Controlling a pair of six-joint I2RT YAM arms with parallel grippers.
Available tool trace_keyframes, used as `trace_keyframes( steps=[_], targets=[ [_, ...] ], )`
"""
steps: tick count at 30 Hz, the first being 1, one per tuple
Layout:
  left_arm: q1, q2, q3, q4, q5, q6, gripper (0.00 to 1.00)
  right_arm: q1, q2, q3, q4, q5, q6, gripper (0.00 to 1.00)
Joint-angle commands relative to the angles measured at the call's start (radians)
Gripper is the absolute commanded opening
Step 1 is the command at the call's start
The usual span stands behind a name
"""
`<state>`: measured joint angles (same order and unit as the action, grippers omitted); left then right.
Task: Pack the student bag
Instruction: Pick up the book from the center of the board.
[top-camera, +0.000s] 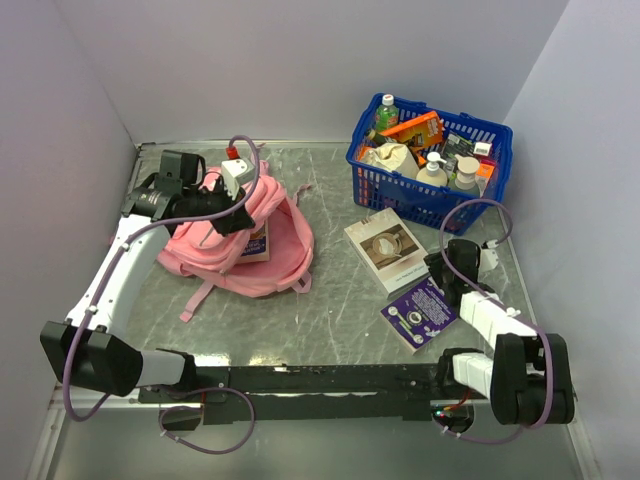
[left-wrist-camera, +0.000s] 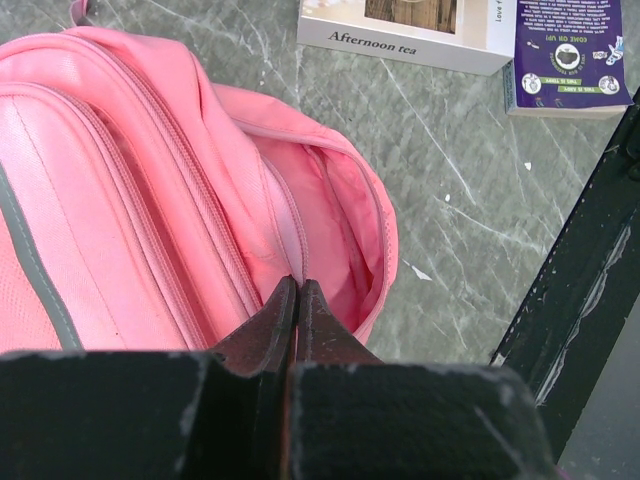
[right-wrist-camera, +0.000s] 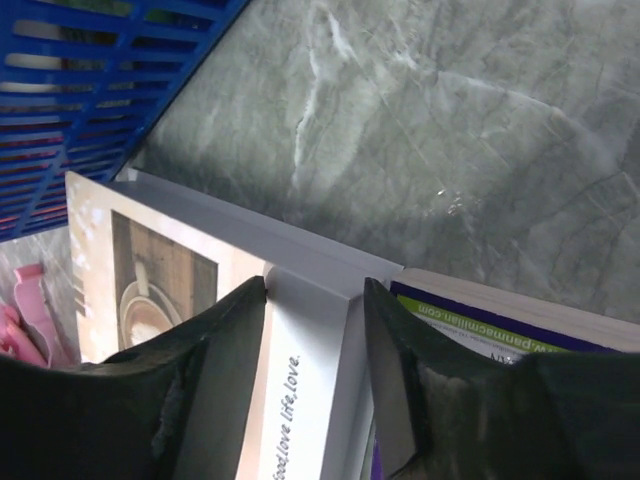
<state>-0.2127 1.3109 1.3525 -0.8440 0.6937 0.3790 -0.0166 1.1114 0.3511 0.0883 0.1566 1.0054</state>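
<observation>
The pink student bag (top-camera: 280, 235) lies at the left of the table, its mouth pulled open toward the middle. My left gripper (top-camera: 230, 215) is shut on the fabric rim of that opening (left-wrist-camera: 298, 285), and the pink lining (left-wrist-camera: 340, 230) shows beyond the fingertips. A book cover (top-camera: 255, 243) peeks out of the bag's mouth. My right gripper (top-camera: 442, 268) stands open, straddling the near edge of a white "Afternoon tea" box (right-wrist-camera: 310, 380). One finger rests over its cover and the other sits beside its side, with a narrow gap.
A purple book (top-camera: 420, 315) lies right beside the white box (top-camera: 385, 245), touching it. A blue plastic basket (top-camera: 400, 195) full of bottles and packets stands at the back right. White walls close in the table on three sides.
</observation>
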Motion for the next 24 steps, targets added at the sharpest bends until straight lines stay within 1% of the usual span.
trace_keyframes(
  steps=[1,3,4,9,11,12,13,15,16,18,20,22,24],
  targets=[
    [-0.002,-0.012,0.04,0.034,0.059,-0.002,0.01,-0.008,0.031,-0.009,0.068,0.011,-0.004,0.45],
    [-0.002,-0.013,0.037,0.036,0.056,-0.002,0.01,-0.008,0.041,-0.006,0.079,0.003,-0.01,0.42],
    [-0.002,-0.013,0.033,0.036,0.056,-0.002,0.01,-0.008,0.044,-0.004,0.079,0.001,-0.013,0.37],
    [-0.002,-0.016,0.028,0.042,0.056,-0.005,0.01,-0.008,0.021,-0.006,0.08,-0.031,-0.016,0.29],
    [-0.002,-0.013,0.03,0.042,0.058,-0.006,0.01,-0.008,-0.01,-0.004,0.079,-0.04,-0.031,0.23],
    [-0.002,-0.015,0.03,0.045,0.058,-0.005,0.01,-0.005,-0.021,-0.004,0.071,-0.067,-0.027,0.19],
    [-0.002,-0.015,0.03,0.048,0.058,-0.008,0.01,-0.005,-0.053,-0.004,0.07,-0.08,-0.021,0.13],
    [-0.002,-0.015,0.03,0.049,0.053,-0.009,0.01,0.003,-0.108,-0.011,0.058,-0.109,-0.001,0.06],
    [-0.002,-0.015,0.03,0.049,0.055,-0.011,0.01,0.007,-0.126,-0.008,0.05,-0.133,0.01,0.0],
    [-0.002,-0.015,0.03,0.046,0.05,-0.009,0.01,0.012,-0.171,0.011,-0.001,-0.152,0.025,0.0],
    [-0.002,-0.018,0.028,0.052,0.044,-0.009,0.01,0.043,-0.197,0.037,-0.047,-0.154,0.045,0.0],
    [-0.002,-0.022,0.022,0.056,0.035,-0.009,0.01,0.062,-0.231,0.043,-0.062,-0.207,0.062,0.0],
    [-0.002,-0.027,0.019,0.06,0.032,-0.011,0.01,0.086,-0.263,0.049,-0.065,-0.224,0.091,0.0]
  ],
)
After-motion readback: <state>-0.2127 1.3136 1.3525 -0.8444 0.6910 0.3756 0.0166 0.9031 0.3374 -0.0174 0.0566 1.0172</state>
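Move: The white "Afternoon tea" book's near right corner already sits between the half-open right fingers; its middle is about 10 cm left, 4 cm ahead and 2 cm below. The purple book lies some 13 cm back and 5 cm left, 3 cm lower; the blue basket stands about 22 cm straight ahead, its middle 5 cm higher. From the left hand, the white book is roughly 31 cm right, 4 cm ahead and 23 cm below. Right fingers shut fully at the white book's corner, then rise about 3.5 cm, swinging 3 cm left. ##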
